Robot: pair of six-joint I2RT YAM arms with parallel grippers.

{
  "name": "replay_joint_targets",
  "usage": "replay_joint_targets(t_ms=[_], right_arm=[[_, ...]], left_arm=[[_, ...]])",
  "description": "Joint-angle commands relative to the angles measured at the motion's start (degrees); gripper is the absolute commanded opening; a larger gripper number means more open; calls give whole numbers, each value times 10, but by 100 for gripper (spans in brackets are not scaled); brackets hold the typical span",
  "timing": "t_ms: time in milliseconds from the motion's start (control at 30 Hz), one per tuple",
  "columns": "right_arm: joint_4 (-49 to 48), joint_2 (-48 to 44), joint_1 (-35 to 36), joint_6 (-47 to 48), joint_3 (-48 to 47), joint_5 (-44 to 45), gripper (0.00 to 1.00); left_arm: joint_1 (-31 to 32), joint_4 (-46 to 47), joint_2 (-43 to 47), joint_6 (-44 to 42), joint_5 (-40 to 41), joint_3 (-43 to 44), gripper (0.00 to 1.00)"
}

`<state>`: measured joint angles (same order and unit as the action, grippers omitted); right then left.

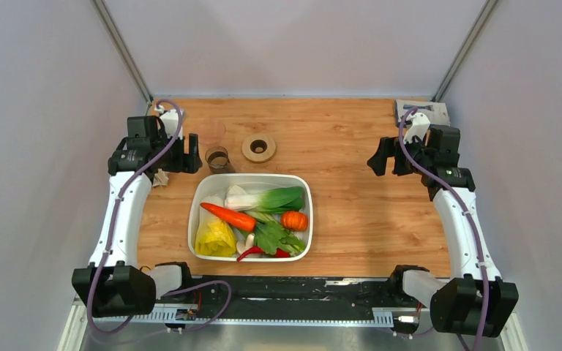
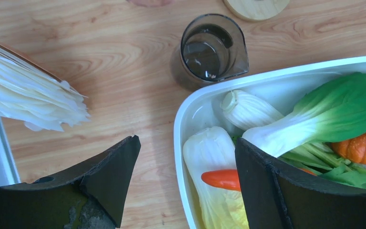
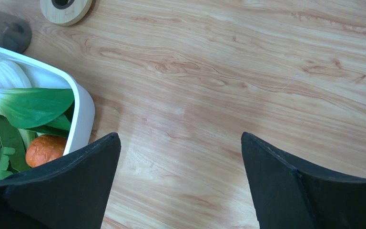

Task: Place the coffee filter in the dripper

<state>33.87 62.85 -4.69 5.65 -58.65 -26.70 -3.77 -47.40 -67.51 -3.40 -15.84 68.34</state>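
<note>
The dripper (image 1: 258, 148) shows as a round tan ring with a centre hole, on the table behind the tub; its edge also shows in the left wrist view (image 2: 256, 5) and the right wrist view (image 3: 66, 8). A stack of white paper coffee filters (image 2: 28, 98) lies fanned at the table's left edge, and in the top view (image 1: 162, 178) it is partly hidden under my left arm. My left gripper (image 1: 191, 156) is open and empty, hovering over the tub's left rim, right of the filters (image 2: 186, 143). My right gripper (image 1: 377, 156) is open and empty above bare wood (image 3: 179, 136).
A small brown-tinted glass cup (image 1: 218, 159) stands between the filters and the dripper, touching the tub's back left corner (image 2: 213, 47). A white tub (image 1: 255, 180) holding toy vegetables sits mid-table. A grey-white block (image 1: 422, 112) sits at the back right corner.
</note>
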Motion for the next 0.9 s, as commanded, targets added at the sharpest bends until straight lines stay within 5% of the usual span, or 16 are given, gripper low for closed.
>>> replay_joint_targets(t_ms=[0, 367, 700, 867], right_arm=[[-6, 12, 0, 2, -26, -21, 100], [0, 18, 1, 9, -28, -30, 100], [-1, 37, -20, -11, -52, 1, 100], [-9, 52, -104, -51, -54, -1, 100]], left_arm=[[2, 15, 1, -27, 10, 49, 84], [55, -84, -143, -155, -49, 361, 84], [360, -92, -288, -169, -16, 451, 83], [466, -56, -375, -143, -13, 442, 79]])
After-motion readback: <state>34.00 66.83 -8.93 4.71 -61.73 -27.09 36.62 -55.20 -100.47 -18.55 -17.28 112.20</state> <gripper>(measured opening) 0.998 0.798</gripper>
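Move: The left hand holds nothing and its goal isn't clear; the wooden ring lies about 14 cm ahead of it, 17 cm right and 20 cm below. The beaker is some 9 cm ahead and 7 right, the coffee filters 8 ahead and 13 left, both about 15 below; the vegetable tray's middle is 8 back and 15 right. From the right hand the ring is roughly 13 cm ahead, 34 left and 20 below. The open left hand rises about 16 cm, then swings 27 cm right away from the filters, clockwise, sinking. ##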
